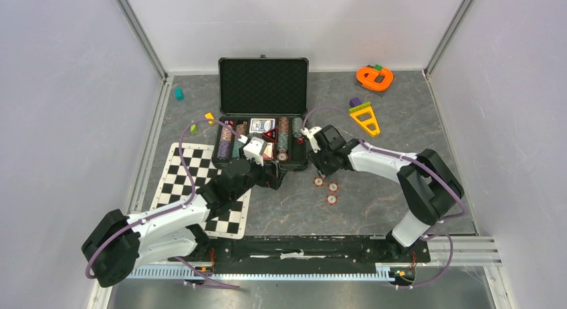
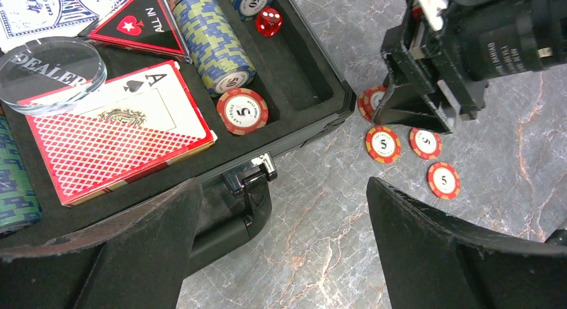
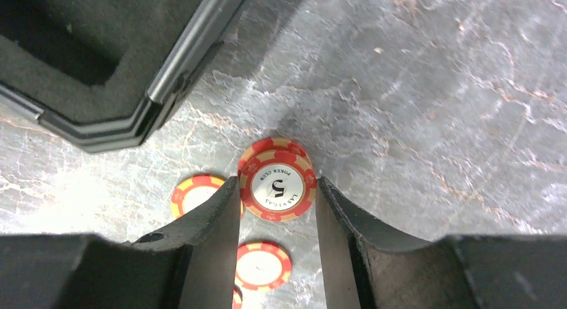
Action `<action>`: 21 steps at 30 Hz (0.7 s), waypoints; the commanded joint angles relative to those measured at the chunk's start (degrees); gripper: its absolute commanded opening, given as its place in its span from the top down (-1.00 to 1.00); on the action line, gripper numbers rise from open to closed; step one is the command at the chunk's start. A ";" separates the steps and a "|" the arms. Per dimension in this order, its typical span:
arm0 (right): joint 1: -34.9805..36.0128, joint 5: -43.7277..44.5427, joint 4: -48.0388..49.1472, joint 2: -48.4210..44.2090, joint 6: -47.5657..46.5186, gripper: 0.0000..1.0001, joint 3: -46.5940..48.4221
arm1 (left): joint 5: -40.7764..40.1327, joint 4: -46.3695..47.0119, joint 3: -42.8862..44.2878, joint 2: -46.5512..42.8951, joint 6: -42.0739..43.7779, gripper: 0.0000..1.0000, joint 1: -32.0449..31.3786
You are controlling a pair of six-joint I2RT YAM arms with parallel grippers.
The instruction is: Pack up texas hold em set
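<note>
The black briefcase (image 1: 263, 86) lies open at the back centre, holding chip stacks (image 2: 210, 45), a card deck (image 2: 114, 138), a red die (image 2: 269, 21) and a lone chip (image 2: 242, 111). Three red-white poker chips (image 1: 331, 199) lie on the table near its right front corner. My right gripper (image 3: 277, 182) points down there, its fingers pressed on both sides of a "5" chip (image 3: 279, 186) that sits above another chip (image 3: 267, 147). My left gripper (image 2: 281, 242) hangs open over the case's front edge (image 2: 314, 132) and handle (image 2: 227, 229), with nothing between its fingers.
A black-white checkered mat (image 1: 200, 182) lies at the left under the left arm. Orange (image 1: 374, 77) and yellow (image 1: 364, 118) plastic toys sit at the back right. A small teal block (image 1: 178, 93) is at the back left. Walls close in the table on three sides.
</note>
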 commanded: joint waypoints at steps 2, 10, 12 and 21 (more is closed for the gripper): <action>-0.11 2.50 -2.58 -6.70 1.76 0.28 0.45 | -0.99 1.36 1.03 0.21 1.69 -0.96 -0.22; -0.12 -2.23 -1.51 -10.76 1.40 0.28 1.15 | 0.40 1.54 1.61 1.11 -0.33 -0.99 0.28; -0.16 -5.03 -0.57 -11.83 0.96 0.28 1.43 | 4.02 1.57 2.47 1.85 -3.60 -0.99 2.39; 0.61 -13.96 5.27 -18.75 -2.28 0.28 -1.27 | 22.14 -5.03 14.46 6.65 -20.20 -0.96 10.76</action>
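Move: In front of the case's near right corner, the right hand already pinches a red chip just above the table; the case's empty right slot lies about 6 cm ahead and 8 cm left of it, 1 cm higher. Another red chip lies right under the hand, and the nearest loose chip about 3 cm back and 1 cm left. From the left hand, the held chip is roughly 17 cm to the right, 3 cm ahead and 10 cm below. Lifting the pinched chip about 8 cm off the table area, the right hand later eases some 3 cm left towards the left hand, tilting about 15 degrees so its left side rises. The left hand waits, then with fingers wide open starts forward about 2.5 cm and up 2 cm over the case's front, its left side rolling down and fingertips tipping lower. ##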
